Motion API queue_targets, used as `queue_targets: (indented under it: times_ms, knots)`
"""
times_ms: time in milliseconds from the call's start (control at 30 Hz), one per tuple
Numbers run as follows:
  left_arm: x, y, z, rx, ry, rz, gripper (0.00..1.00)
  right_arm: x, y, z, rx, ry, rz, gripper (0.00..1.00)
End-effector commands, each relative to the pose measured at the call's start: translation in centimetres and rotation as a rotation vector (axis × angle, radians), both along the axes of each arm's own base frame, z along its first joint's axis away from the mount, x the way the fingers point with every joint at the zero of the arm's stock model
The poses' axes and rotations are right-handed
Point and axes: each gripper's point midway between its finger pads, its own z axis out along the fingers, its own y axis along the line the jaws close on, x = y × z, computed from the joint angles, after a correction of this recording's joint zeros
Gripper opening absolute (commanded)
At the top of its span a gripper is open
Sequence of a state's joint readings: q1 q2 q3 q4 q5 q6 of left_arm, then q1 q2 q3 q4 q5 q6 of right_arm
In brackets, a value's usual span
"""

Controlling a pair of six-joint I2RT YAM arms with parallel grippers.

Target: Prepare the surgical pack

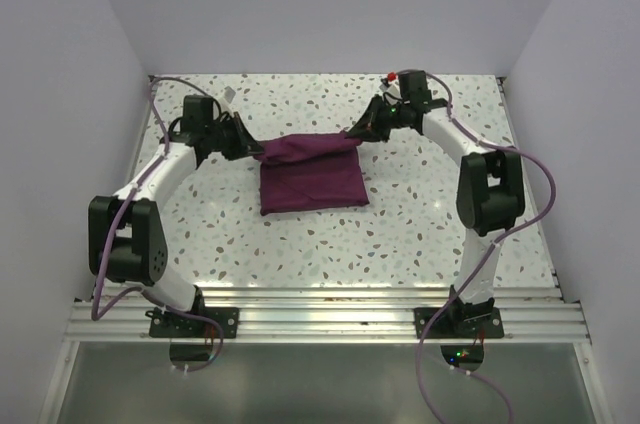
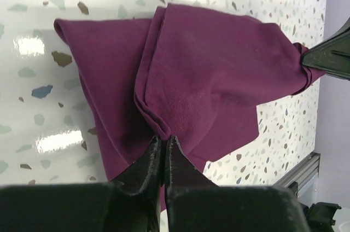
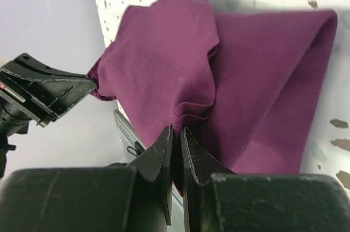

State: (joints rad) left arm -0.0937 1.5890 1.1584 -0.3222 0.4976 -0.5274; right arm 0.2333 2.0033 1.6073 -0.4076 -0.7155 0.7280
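The surgical pack (image 1: 312, 179) is a maroon-purple cloth, folded, resting on the speckled table. Its far edge is raised and stretched between both arms. My left gripper (image 1: 256, 151) is shut on the far left corner of the cloth. The left wrist view shows that gripper (image 2: 163, 138) pinching a bunched fold of the pack (image 2: 213, 73). My right gripper (image 1: 352, 131) is shut on the far right corner. Seen from the right wrist, this gripper (image 3: 176, 129) clamps a gathered fold of the pack (image 3: 164, 62), with the other arm's fingers (image 3: 60, 92) at the opposite corner.
White walls enclose the table on three sides. An aluminium rail (image 1: 330, 309) runs along the near edge, carrying both arm bases. A small red part (image 1: 391, 76) sits by the wrist of the right arm. Cables (image 1: 540, 179) loop beside each arm.
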Motion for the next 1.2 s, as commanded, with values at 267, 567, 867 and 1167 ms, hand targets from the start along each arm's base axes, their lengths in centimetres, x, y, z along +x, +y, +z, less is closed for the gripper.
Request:
queue_targets:
  times_ms: [267,567,867,1167]
  knots:
    - [-3.7,0.2,-4.2,0.048,0.092,-0.010,0.00,-6.1,-1.7,-3.0,-0.063,0.047,0.103,0.06]
    - [-5.1,0.3,-7.0,0.064,0.181,-0.030,0.24,-9.0,-3.5,-5.6,-0.194,0.069,0.210,0.39]
    - [-6.4,-0.9,-4.9,0.025,0.108,-0.133,0.42,-0.8,-2.2,0.3,-0.187,-0.220,0.138,0.77]
    - [-7.7,-0.4,-4.9,0.060,0.084,-0.155,0.44,5.0,1.6,-1.3,-0.064,-0.265,0.263,0.83]
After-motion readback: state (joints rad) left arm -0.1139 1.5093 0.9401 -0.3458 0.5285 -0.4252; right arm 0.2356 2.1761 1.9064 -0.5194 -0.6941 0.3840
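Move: On the lower layers of the purple cloth, the left hand's landing place for the flap corner it holds is about 4 cm back and 6 cm below; the cloth's near left corner is some 11 cm back, about level sideways. The right hand's landing place is roughly 7 cm back, 2 cm left and 7 cm down, while the near right corner lies about 14 cm back and 4 cm right, also 7 cm lower. Laying the far flap over towards the robot, both hands keep their pinch while drawing back and sinking, the left about 4 and 6 cm, the right some 7 cm each way. Then both let go: the left opens less than halfway, eases back a little and rises slightly beside its corner; the right opens wide, tips its fingers up and swings forward about 13 cm, rising clear beyond the cloth's far side. ##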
